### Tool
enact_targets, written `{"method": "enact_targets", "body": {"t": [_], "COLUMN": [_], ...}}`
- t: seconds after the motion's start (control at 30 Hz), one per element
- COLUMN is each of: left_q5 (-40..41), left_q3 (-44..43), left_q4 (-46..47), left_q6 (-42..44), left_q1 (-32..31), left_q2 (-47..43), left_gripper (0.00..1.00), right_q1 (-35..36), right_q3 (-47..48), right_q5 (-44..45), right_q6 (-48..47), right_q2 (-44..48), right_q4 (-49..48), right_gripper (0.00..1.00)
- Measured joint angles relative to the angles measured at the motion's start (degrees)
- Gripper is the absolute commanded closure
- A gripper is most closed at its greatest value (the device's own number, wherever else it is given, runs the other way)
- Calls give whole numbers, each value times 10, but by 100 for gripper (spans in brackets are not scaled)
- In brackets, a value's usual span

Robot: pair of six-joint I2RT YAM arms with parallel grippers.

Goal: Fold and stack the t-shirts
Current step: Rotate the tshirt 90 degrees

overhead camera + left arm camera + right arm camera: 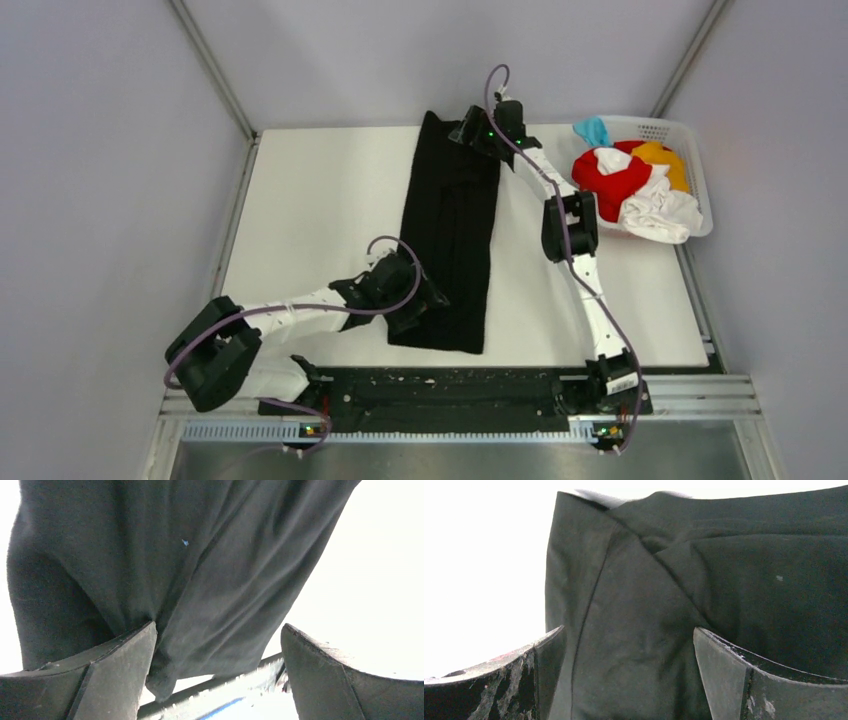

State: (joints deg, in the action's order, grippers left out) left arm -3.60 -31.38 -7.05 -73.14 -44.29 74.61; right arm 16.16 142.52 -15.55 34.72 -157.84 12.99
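Note:
A black t-shirt [452, 235] lies folded into a long narrow strip down the middle of the white table [310, 210]. My left gripper [418, 312] is open at the strip's near left corner, the black cloth [200, 580] lying between and beyond its fingers [115, 675]. Over the strip's far end my right gripper [472, 132] stands open, with folded black cloth [639, 645] under its wide-apart fingers [724, 675]. Red [608, 178], white [660, 212], orange-yellow [662, 155] and light blue [594, 129] t-shirts are heaped in the basket at the right.
A white lattice basket [690, 135] sits at the table's far right corner. Grey walls close in the table on the left, back and right. A metal rail [460, 425] with the arm bases runs along the near edge.

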Motion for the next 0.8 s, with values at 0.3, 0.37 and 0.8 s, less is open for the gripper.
{"method": "enact_targets", "body": {"t": [0.3, 0.37, 0.8], "left_q5": [82, 97, 228], "left_q3": [-54, -61, -60], "left_q4": [-102, -122, -281], "left_q6": [-49, -49, -10], "left_q1": [-151, -163, -163], "left_q2": [-30, -58, -198], "left_gripper": [1, 1, 1], "right_q1": [7, 7, 68], "right_q3": [27, 26, -476], "right_q5": [5, 7, 104], "right_q6": [-18, -38, -143], "right_q2": [-19, -10, 541], "right_q4": [-26, -13, 84], "right_gripper": [1, 1, 2]}}
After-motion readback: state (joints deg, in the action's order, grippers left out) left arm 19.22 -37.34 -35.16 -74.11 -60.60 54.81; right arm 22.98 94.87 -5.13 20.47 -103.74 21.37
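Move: On the black t-shirt's near end, the left hand has the shirt's middle about 20 cm ahead and 5 cm to its right, with the near edge some 10 cm behind and 3 cm to the right, all a couple of centimetres below. The right hand is at the far end: the shirt's middle lies roughly 28 cm back and 6 cm to its left, slightly lower. The laundry basket stands about 13 cm back and 46 cm to its right. Dragging the shirt's near end with open fingertips, the left hand goes on back about 5 cm and 3 cm to the right, then lifts off and swings left, ending some 6 cm higher. The right hand, also open, nudges a centimetre forward and left on the far end, holds briefly, then lifts off and sweeps back nearly 20 cm while rising about as far, tilting some 15 degrees. ##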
